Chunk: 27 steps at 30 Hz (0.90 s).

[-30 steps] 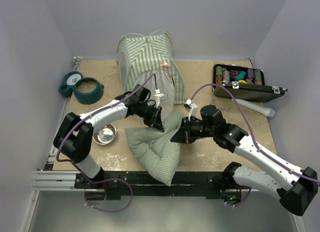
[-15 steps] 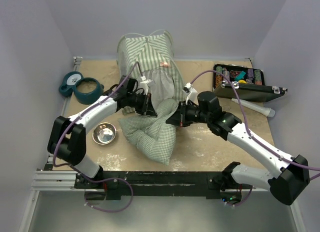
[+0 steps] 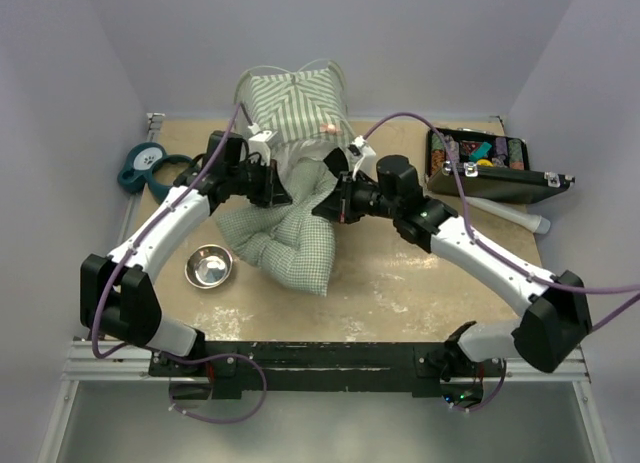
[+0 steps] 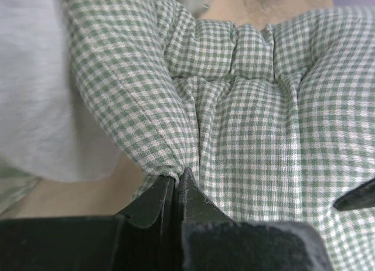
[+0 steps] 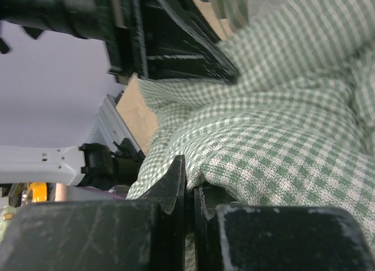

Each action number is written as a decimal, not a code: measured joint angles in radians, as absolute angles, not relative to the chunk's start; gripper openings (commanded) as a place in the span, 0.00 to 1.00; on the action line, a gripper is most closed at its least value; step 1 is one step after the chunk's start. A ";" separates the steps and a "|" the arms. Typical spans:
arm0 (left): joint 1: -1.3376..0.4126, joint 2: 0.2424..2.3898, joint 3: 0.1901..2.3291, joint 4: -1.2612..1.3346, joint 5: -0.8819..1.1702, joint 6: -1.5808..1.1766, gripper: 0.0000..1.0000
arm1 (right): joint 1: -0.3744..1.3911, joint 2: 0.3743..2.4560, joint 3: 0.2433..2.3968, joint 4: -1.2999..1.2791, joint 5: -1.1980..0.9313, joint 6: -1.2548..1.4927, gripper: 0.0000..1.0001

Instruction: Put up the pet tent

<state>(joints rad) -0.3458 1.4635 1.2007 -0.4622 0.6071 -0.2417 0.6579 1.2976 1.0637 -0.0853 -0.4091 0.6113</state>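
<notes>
The pet tent (image 3: 295, 98) stands upright at the back middle of the table, green-and-white striped, with a white flap (image 4: 35, 78) hanging at its front. A green checked cushion (image 3: 290, 248) lies crumpled in front of it, its far edge lifted against the tent opening. My left gripper (image 3: 278, 191) is shut on a pinch of the cushion's (image 4: 263, 124) left edge, seen close up in the left wrist view at the gripper (image 4: 177, 176). My right gripper (image 3: 322, 207) is shut on the cushion's (image 5: 281, 130) right edge, shown close in the right wrist view at the gripper (image 5: 188, 177).
A teal pet bowl (image 3: 160, 173) sits at the back left, and a steel bowl (image 3: 209, 267) lies nearer, left of the cushion. At the back right an open case (image 3: 480, 158) holds colourful items, with a white cylinder (image 3: 505, 215) in front of it.
Both arms have reached farther from their bases toward the tent. The cushion came with them, off the table's near edge and up to the tent's front.
</notes>
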 measured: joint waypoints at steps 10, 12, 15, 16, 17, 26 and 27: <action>-0.270 1.458 1.207 -0.435 0.516 -0.251 0.00 | 0.595 1.625 1.271 -0.155 -0.272 0.533 0.08; -0.270 1.456 1.206 -0.434 0.514 -0.251 0.00 | 0.589 1.641 1.310 -0.197 -0.196 0.514 0.17; -0.271 1.450 1.187 -0.430 0.509 -0.251 0.00 | 0.588 1.642 1.359 -0.237 -0.085 0.495 0.55; -0.272 1.449 1.180 -0.431 0.509 -0.251 0.00 | 0.587 1.642 1.375 -0.239 -0.044 0.483 0.60; -0.274 1.448 1.175 -0.435 0.509 -0.252 0.00 | 0.583 1.642 1.388 -0.240 -0.012 0.474 0.62; -0.286 1.480 1.167 -0.412 0.511 -0.287 0.00 | 0.491 1.629 1.376 -0.262 0.015 0.459 0.89; -0.287 1.490 1.167 -0.406 0.511 -0.294 0.00 | 0.473 1.629 1.362 -0.268 0.004 0.460 0.90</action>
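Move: Both of my hands hold the checked mat by its far corners, with its middle hanging about 9 cm back and 9 cm left of my right hand. The tent's dark mouth, where the mat is going, lies some 20 cm ahead of my right hand, straight on and about 12 cm below it. From my left hand the mouth is roughly 15 cm ahead and 9 cm right, and the steel bowl is 15 cm back, 22 cm left. I push my right corner of the mat forward and down towards the tent mouth, about 16 cm in all. I swing that hand some 8 cm right as I go, turn it nearly 30 degrees clockwise and open its fingers wide to let the corner go. My left hand keeps its pinch, shifts 4 cm forward-left early on, then roughly stays, sinking slightly. ##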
